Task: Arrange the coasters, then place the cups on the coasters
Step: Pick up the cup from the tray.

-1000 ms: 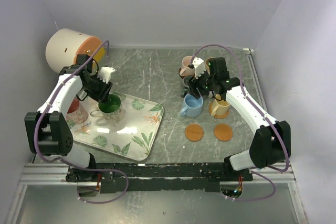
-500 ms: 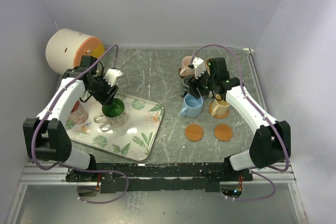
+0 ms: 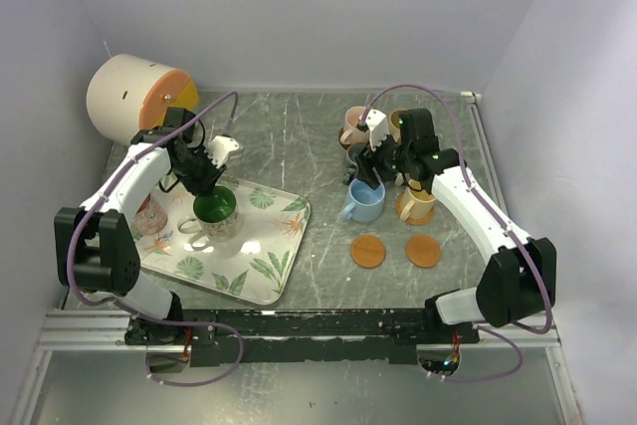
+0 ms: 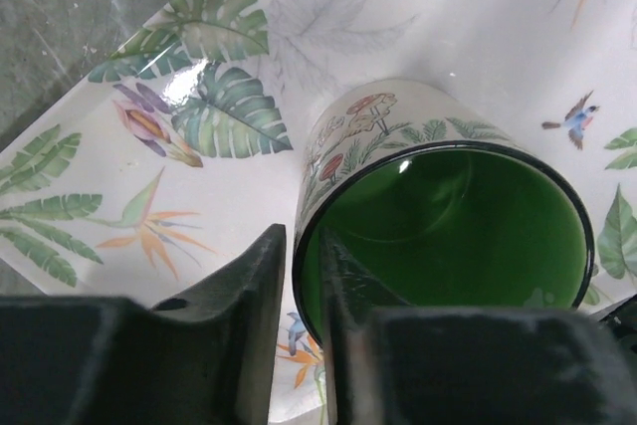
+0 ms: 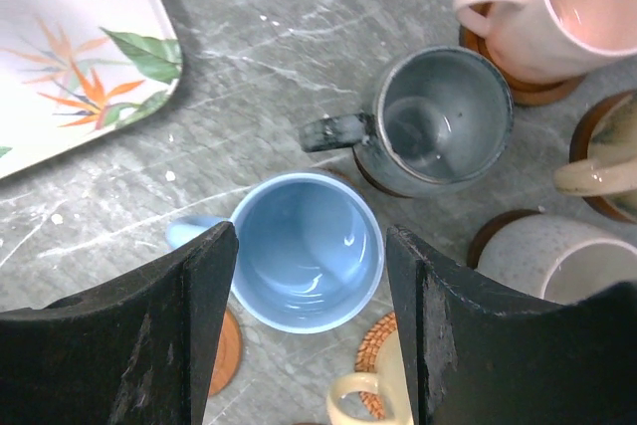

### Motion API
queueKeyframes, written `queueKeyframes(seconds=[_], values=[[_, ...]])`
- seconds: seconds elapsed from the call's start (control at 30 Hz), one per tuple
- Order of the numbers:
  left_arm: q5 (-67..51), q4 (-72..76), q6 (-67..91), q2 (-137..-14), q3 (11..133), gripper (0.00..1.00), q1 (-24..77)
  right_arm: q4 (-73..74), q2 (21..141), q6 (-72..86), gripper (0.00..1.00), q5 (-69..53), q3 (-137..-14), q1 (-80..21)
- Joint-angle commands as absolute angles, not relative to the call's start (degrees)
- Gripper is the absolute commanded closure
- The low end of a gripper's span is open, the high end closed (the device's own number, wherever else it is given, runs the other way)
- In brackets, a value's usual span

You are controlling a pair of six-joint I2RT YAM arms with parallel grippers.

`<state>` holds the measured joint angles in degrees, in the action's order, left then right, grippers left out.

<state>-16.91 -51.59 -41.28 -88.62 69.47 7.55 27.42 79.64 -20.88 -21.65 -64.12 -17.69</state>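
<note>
The green cup [image 3: 213,206] stands on the leaf-print tray [image 3: 261,268]. My left gripper [image 3: 205,184] is shut on its rim: in the left wrist view one finger is inside the green cup [image 4: 448,236] and the other outside, with the gripper [image 4: 304,246] pinching the wall. My right gripper [image 3: 370,172] hangs open above the light blue cup [image 3: 364,202], its fingers either side of that cup [image 5: 309,251] without touching it. Two bare coasters [image 3: 368,251] [image 3: 423,251] lie in front of it. Pink [image 5: 577,7] and dark grey [image 5: 438,121] cups stand behind on coasters.
A big white-and-orange cylinder [image 3: 134,97] lies at the back left. A reddish cup [image 3: 149,214] stands at the tray's left end. A yellow cup [image 3: 418,204] on a woven coaster [image 5: 373,337] stands right of the blue one. The enclosure walls close in on three sides.
My left gripper swung right and down over the green cup, then closed on its rim. The right arm has shifted slightly; the cups around it have not moved.
</note>
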Motion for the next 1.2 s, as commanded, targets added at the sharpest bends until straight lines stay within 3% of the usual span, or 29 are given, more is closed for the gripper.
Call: queueKeyframes(seconds=[0.0,0.1,0.43,0.63,0.87,1.17], values=[[-21.21,-49.32,-39.75,-88.60,68.68,0.77,8.35,27.96,77.00,-24.47,0.38,-29.04,-64.86,-17.70],[-22.57,-49.38,-36.40,-88.70,69.94,0.93,9.14,29.55,76.44,-26.47,0.38,-32.04,-66.51,-17.80],[-23.69,-48.19,-21.33,-83.91,79.64,0.93,16.60,27.54,75.07,-19.61,0.40,-34.21,-69.35,-18.00],[-23.16,-47.46,-12.38,-86.12,88.48,0.93,27.16,24.89,73.39,-12.66,0.40,-21.23,-71.07,-16.88],[-17.79,-41.84,-7.20,-87.78,90.68,0.93,40.77,28.08,75.61,-2.80,0.40,-17.97,-73.30,-1.59],[-7.23,-40.89,-2.89,-97.58,101.63,0.93,57.48,32.88,74.85,-4.23,0.41,-17.97,-72.27,5.10]])
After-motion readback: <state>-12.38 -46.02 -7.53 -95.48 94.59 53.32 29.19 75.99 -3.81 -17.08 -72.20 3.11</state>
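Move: The green-lined cup's middle lies about 4 cm to the left hand's right, 3 cm back and 4 cm below, its near rim between the open fingers. The red cup stands some 15 cm to the hand's left and 3 cm back. The blue cup is about 40 cm right, roughly level with it, and the bare coaster some 42 cm right and 14 cm back. From the right hand, the green-lined cup lies about 40 cm left, 6 cm back and 10 cm lower. The green-lined cup's rim is pinched as the left fingers, one inside the wall and one outside, shut on it. The left hand then lifts about 12 cm while swinging some 30 cm right, later also drawing back, towards the bare coaster, left side dipping about 20 degrees. The open right hand rises away from the blue cup, then clears off to the right, turning clockwise. ##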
